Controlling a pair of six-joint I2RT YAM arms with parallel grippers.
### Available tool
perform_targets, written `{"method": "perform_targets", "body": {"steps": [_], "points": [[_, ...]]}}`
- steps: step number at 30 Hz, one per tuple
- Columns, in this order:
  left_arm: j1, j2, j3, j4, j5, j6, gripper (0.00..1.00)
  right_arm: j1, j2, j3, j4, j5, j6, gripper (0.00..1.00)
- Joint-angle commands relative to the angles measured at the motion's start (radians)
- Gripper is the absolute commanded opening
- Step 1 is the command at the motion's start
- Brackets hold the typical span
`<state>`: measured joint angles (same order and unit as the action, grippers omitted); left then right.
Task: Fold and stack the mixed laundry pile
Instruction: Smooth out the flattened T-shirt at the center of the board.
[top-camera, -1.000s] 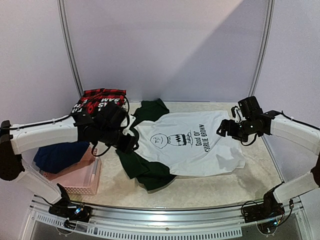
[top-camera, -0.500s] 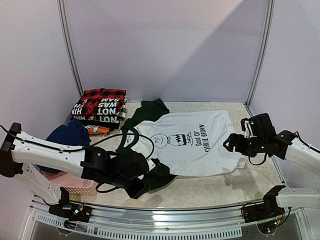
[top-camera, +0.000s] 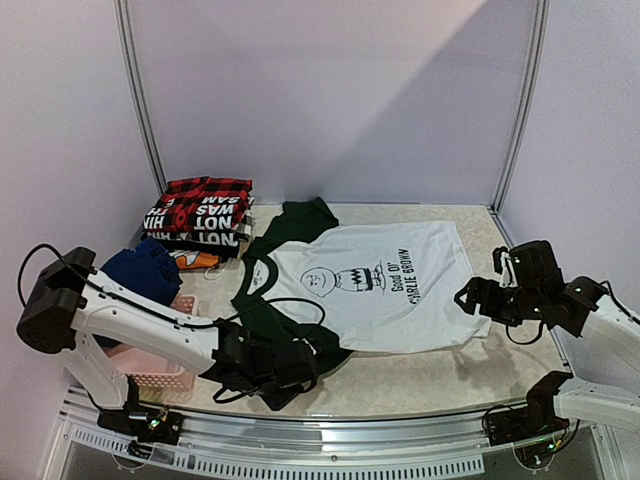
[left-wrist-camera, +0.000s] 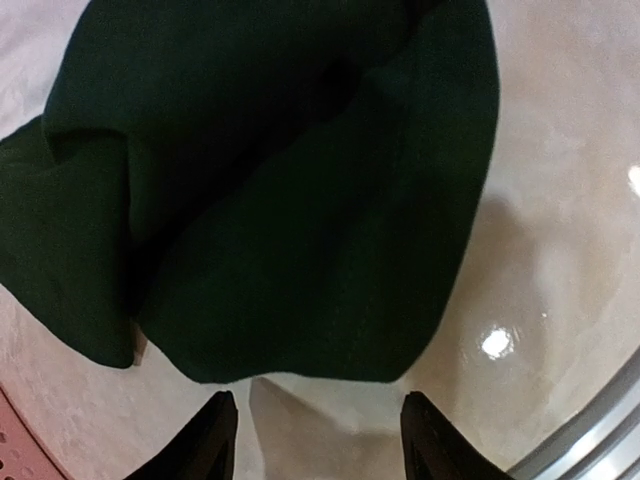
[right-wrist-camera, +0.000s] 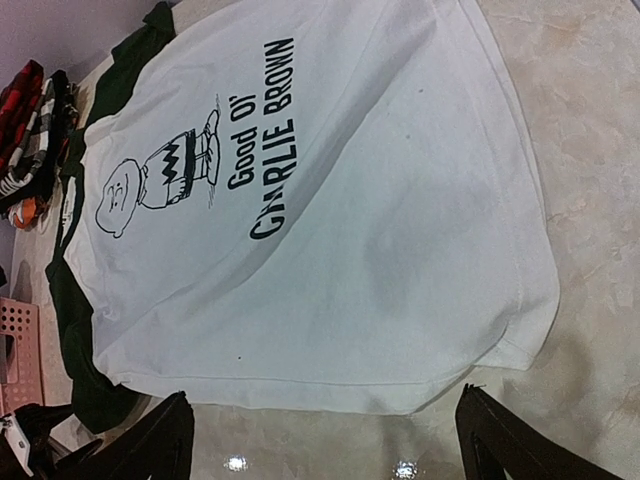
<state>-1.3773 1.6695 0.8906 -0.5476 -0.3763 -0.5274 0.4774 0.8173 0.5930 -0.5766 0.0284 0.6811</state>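
Note:
A white T-shirt (top-camera: 385, 290) with black print and dark green sleeves lies spread flat on the table. Its near sleeve (left-wrist-camera: 280, 190) is bunched at the front left. My left gripper (top-camera: 295, 372) hovers low at that sleeve's end. In the left wrist view the left gripper (left-wrist-camera: 318, 432) is open, with only bare table between its fingers. My right gripper (top-camera: 470, 298) sits at the shirt's right hem. In the right wrist view the right gripper (right-wrist-camera: 325, 415) stands wide open, and the shirt's (right-wrist-camera: 330, 230) hem edge lies just ahead of its tips. A folded red-and-black plaid shirt (top-camera: 208, 188) tops a stack at the back left.
Under the plaid shirt lies a black garment with white letters (top-camera: 200, 215). A pink lattice basket (top-camera: 150, 372) stands at the near left with a navy piece (top-camera: 140, 270) in it. Metal frame posts (top-camera: 138, 100) rise at the back corners, and a rail (top-camera: 330, 440) runs along the near edge.
My left arm swung from beside the stack down to the near sleeve at the front. My right arm drew back and down along the shirt's right hem. The shirt stayed put.

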Motion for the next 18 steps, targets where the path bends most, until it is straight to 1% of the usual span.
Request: {"method": "perform_targets", "body": {"steps": [1, 4, 5, 8, 10, 11, 12, 14, 18], "points": [[-0.012, 0.042, 0.009, 0.078, -0.083, -0.007, 0.54, 0.007, -0.009, -0.026, -0.016, 0.014, 0.010, 0.92], [-0.008, 0.073, 0.027, 0.081, -0.151, -0.007, 0.44, 0.007, -0.009, -0.037, -0.013, 0.010, 0.014, 0.91], [-0.007, 0.079, 0.028, 0.090, -0.165, -0.001, 0.40, 0.007, -0.009, -0.040, -0.012, 0.010, 0.015, 0.91], [-0.006, 0.081, 0.026, 0.140, -0.193, 0.018, 0.30, 0.007, -0.009, -0.048, -0.008, 0.011, 0.017, 0.91], [-0.004, 0.072, 0.027, 0.157, -0.215, 0.026, 0.17, 0.007, -0.009, -0.054, -0.005, 0.013, 0.016, 0.91], [-0.004, 0.065, 0.030, 0.159, -0.225, 0.025, 0.05, 0.007, -0.009, -0.057, -0.003, 0.013, 0.016, 0.91], [-0.005, 0.057, 0.033, 0.159, -0.227, 0.023, 0.00, 0.007, -0.009, -0.059, -0.004, 0.014, 0.016, 0.91], [-0.007, 0.034, 0.050, 0.126, -0.205, 0.020, 0.00, 0.007, -0.009, -0.060, -0.005, 0.015, 0.015, 0.92], [-0.041, -0.024, 0.112, -0.009, -0.145, 0.014, 0.00, 0.007, -0.016, -0.053, -0.016, 0.029, 0.010, 0.92]]}}
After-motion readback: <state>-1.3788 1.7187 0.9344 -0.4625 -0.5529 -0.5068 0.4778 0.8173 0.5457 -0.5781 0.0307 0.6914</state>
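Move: The hem of the shirt's near green sleeve lies about 3 cm ahead of the left fingers, 2 cm to their right and 1 cm below. Past it, the collar is some 26 cm ahead and 6 cm left, and the printed figure about 26 cm ahead and 12 cm right; the pink basket stands roughly 11 cm ahead and 28 cm left. From the right hand that hem is about 38 cm left, 10 cm back and 12 cm below. Slide the open left gripper low over the board, about 3 cm forward and 2 cm right onto the green sleeve's hem, tipping the fingertips some 10 degrees farther forward. Shut the fingers on the way to pinch the hem, then begin to raise it by 1 to 2 cm. Let the empty, wide-open right hand sink about 2 cm near the shirt's bottom corner. ##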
